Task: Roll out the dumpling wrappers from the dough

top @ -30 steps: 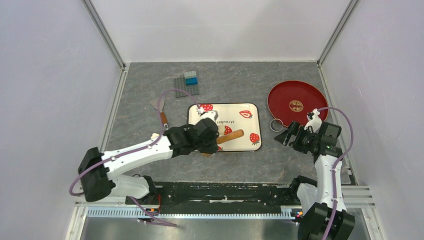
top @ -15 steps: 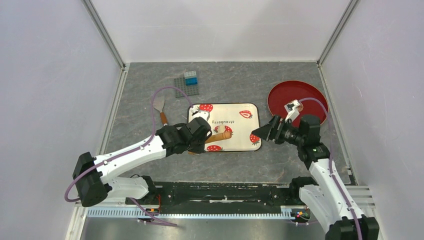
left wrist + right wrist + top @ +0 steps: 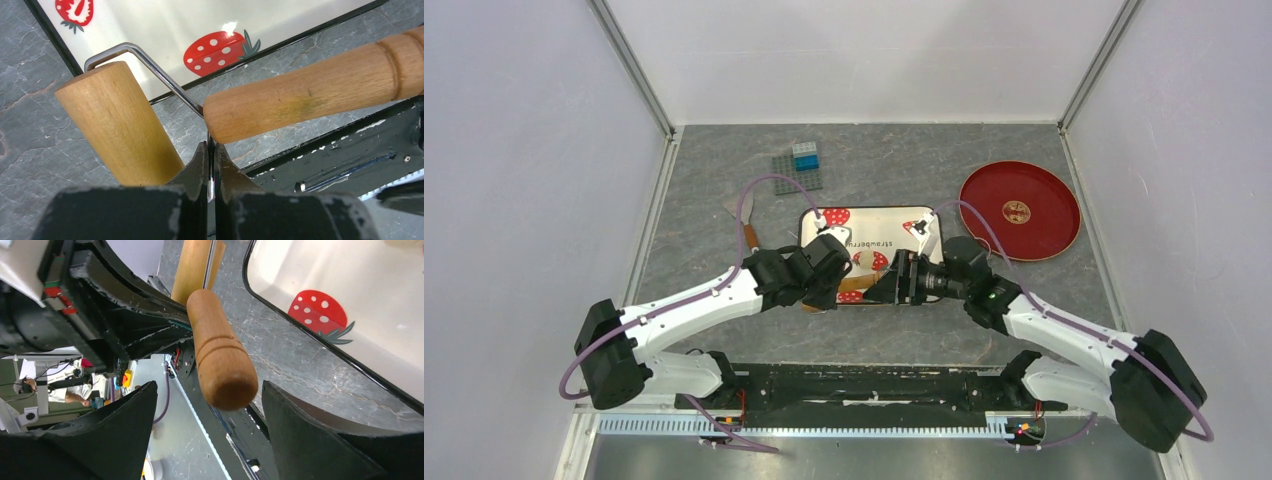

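A wooden roller with a bent wire frame hangs over the near edge of the strawberry tray (image 3: 936, 222). My left gripper (image 3: 211, 147) is shut on the wire, between the drum (image 3: 117, 125) and the handle (image 3: 310, 95). From above, the left gripper (image 3: 827, 275) sits at the tray's near left corner. My right gripper (image 3: 207, 390) is open, one finger on each side of the handle's (image 3: 220, 355) free end, with a gap on both sides. In the top view the right gripper (image 3: 886, 290) faces the left one. The dough is a pale lump on the tray, by the middle strawberry.
A red plate (image 3: 1020, 210) lies at the back right. A grey baseplate with blue bricks (image 3: 799, 165) stands at the back, and a spatula (image 3: 744, 222) lies left of the tray. The black arm-base rail (image 3: 874, 385) runs along the near edge.
The right arm has swung left from beside the red plate to the tray's near edge, and its jaws have narrowed a little around the handle's end. The left gripper has kept its hold on the roller.
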Controlling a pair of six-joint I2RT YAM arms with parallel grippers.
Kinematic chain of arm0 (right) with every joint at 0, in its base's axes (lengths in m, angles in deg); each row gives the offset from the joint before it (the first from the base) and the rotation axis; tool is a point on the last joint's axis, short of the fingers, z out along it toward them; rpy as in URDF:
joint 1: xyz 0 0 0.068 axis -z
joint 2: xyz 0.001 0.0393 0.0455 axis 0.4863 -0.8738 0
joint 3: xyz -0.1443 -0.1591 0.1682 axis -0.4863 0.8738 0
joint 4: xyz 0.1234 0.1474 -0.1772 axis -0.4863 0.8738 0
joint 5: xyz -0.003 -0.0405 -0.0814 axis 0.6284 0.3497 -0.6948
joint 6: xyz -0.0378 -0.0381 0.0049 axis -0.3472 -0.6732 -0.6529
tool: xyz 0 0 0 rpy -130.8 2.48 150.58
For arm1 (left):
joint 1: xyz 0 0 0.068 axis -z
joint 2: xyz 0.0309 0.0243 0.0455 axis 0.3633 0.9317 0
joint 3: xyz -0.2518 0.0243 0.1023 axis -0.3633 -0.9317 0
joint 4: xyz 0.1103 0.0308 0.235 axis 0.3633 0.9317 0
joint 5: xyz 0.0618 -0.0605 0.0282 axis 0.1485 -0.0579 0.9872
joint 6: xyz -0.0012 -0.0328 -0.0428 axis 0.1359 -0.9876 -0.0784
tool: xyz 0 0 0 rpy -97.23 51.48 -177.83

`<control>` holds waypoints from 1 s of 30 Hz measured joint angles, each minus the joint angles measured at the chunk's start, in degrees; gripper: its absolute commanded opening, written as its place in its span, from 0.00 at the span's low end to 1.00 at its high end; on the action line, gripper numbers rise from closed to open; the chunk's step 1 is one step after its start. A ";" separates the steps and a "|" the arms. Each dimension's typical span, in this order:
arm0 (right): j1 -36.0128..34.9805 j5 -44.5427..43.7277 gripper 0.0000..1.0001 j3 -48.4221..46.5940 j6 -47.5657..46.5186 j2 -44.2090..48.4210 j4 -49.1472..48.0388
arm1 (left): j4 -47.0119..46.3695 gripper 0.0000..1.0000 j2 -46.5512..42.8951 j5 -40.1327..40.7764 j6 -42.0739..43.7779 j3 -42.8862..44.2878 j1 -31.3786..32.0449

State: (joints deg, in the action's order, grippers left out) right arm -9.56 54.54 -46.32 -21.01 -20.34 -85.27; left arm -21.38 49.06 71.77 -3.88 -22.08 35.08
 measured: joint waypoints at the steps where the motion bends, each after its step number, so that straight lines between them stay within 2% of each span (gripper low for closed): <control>1: -1.42 -0.90 0.73 -0.22 0.57 -1.44 -0.72 | -0.02 0.02 0.00 -0.24 0.02 0.00 0.00; 11: -4.35 -5.20 0.68 -0.28 5.40 -5.31 -9.20 | -0.07 0.02 0.00 -1.33 0.09 -0.42 0.76; 16: -4.87 -5.16 0.61 -1.11 5.68 -8.39 -9.14 | -0.02 0.02 0.00 -1.31 0.11 -1.16 2.05; 25: -5.42 -3.50 0.43 -2.91 5.11 -10.73 -8.52 | 0.22 0.02 0.00 -0.74 0.28 -1.20 2.82; 30: -5.44 -2.49 0.43 -2.93 4.90 -11.02 -8.52 | 0.66 0.02 0.00 -0.70 0.85 -1.20 2.99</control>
State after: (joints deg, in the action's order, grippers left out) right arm -15.00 52.04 -49.24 -16.12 -31.35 -93.79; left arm -20.72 49.06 71.08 -3.03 -23.29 38.07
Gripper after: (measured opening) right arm 0.428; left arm 0.044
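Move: The right hand, open beside the rolling pin that the left hand holds up, has the middle of its wooden handle about 6 cm to its left, 2 cm ahead and 1 cm lower; the roller is roughly 15 cm to its left, 2 cm ahead and 2 cm below. The dough ball on the tray is some 11 cm ahead, 3 cm left and 9 cm below. From the left hand, the handle's middle lies about 5 cm to the right and 1 cm ahead, at its own height. The right hand slides about 4 cm left along the handle, bobbing slightly up and then settling about 1 cm lower, so its fingers straddle the outer part of the wood, and they narrow from wide open to a little under half, coming to rest against its sides. Meanwhile the left hand, shut on the wire frame between roller and handle, keeps its hold and eases the rolling pin back about 2 cm and 1 cm down, hardly turning. ##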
